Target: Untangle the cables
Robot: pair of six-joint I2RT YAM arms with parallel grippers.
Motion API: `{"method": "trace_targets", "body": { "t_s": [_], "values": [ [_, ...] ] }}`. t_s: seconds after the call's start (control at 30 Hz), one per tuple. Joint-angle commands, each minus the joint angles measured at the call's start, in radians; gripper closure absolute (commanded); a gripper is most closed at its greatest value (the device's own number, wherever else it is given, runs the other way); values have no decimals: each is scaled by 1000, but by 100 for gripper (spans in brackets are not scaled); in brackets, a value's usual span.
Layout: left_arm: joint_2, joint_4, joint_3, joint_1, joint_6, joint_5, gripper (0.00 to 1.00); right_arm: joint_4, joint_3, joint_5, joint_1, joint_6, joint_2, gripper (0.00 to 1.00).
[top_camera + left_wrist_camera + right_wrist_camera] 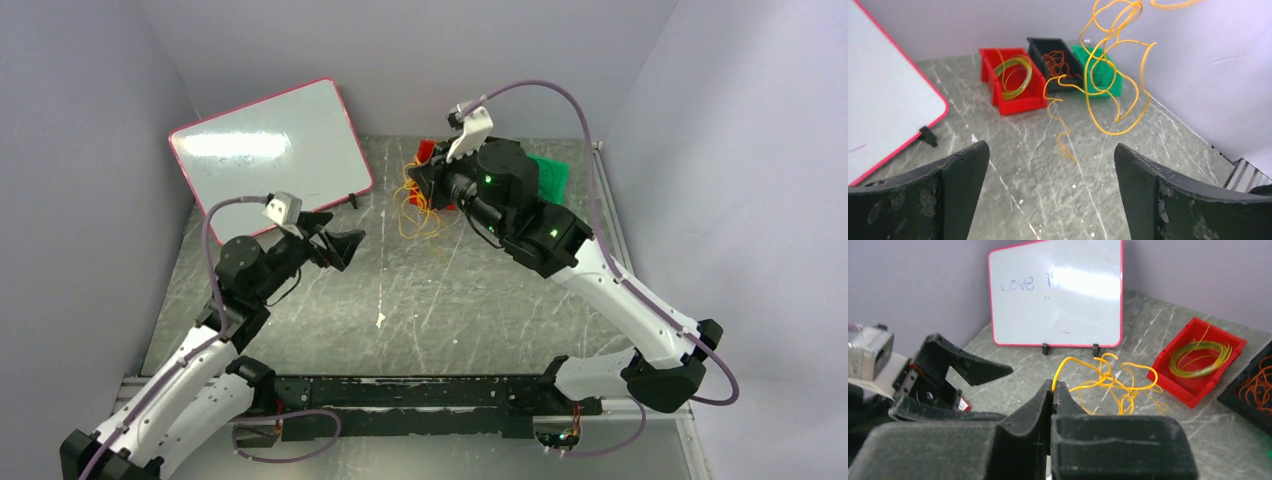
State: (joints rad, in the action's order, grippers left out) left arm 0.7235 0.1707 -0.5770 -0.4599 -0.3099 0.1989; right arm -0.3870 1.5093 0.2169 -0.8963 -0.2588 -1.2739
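A loose tangle of thin yellow-orange cables (1113, 382) hangs from my right gripper (1053, 386), which is shut on one strand at its fingertips. From above, the right gripper (422, 180) is at the back middle of the table, with the cable loops (417, 212) trailing down to the surface. In the left wrist view the same cables (1113, 65) dangle in the air ahead, and their lowest end reaches the table. My left gripper (340, 247) stands wide open to the left of them with nothing between its fingers (965, 172).
Three small bins stand at the back: a red bin (1018, 102) with a yellow-green coil (1015, 77), a black bin (1038, 46) with orange-red wires (1058, 61), and a green bin (1110, 87). A pink-framed whiteboard (265, 150) leans at the back left.
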Motion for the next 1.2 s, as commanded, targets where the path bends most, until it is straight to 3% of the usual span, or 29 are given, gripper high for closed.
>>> {"method": "trace_targets", "body": {
  "t_s": [0.0,0.4,0.6,0.83,1.17],
  "values": [
    [-68,289,106,6,28,87,0,-71,100,-35,-1,53,-27,100],
    [78,689,256,5,62,346,0,48,221,-54,-2,11,-54,100],
    [109,717,289,-8,99,283,2,48,371,-147,-2,7,-107,100],
    [201,814,293,-54,183,101,1,31,471,-243,-1,-13,-145,100],
    [447,1037,160,-66,237,110,0,26,491,-284,-1,-39,-144,100]
  ]
}}
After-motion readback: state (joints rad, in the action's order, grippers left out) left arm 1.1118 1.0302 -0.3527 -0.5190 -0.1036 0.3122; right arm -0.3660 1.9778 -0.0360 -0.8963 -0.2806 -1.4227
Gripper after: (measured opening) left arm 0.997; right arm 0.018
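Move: The yellow cable tangle hanging from the right gripper is about 4 cm ahead of the left hand, 12 cm to its right and 3 cm higher; from the right hand, it is roughly 4 cm ahead and 9 cm below. The red box is some 20 cm ahead of the left hand, 20 cm to its right and 20 cm lower. The whiteboard's nearest foot is 14 cm ahead of it, 2 cm to its left and 22 cm lower. Keep the yellow cable pinched in the closed right gripper and raise it about 16 cm, easing slightly back and left, turning it counter-clockwise and rolling its left side up. Bring the open left gripper right with a small dip, first drawing back, then reaching about 5 cm forward to the cable's hanging lower part, fingers tipping up some 20 degrees. ##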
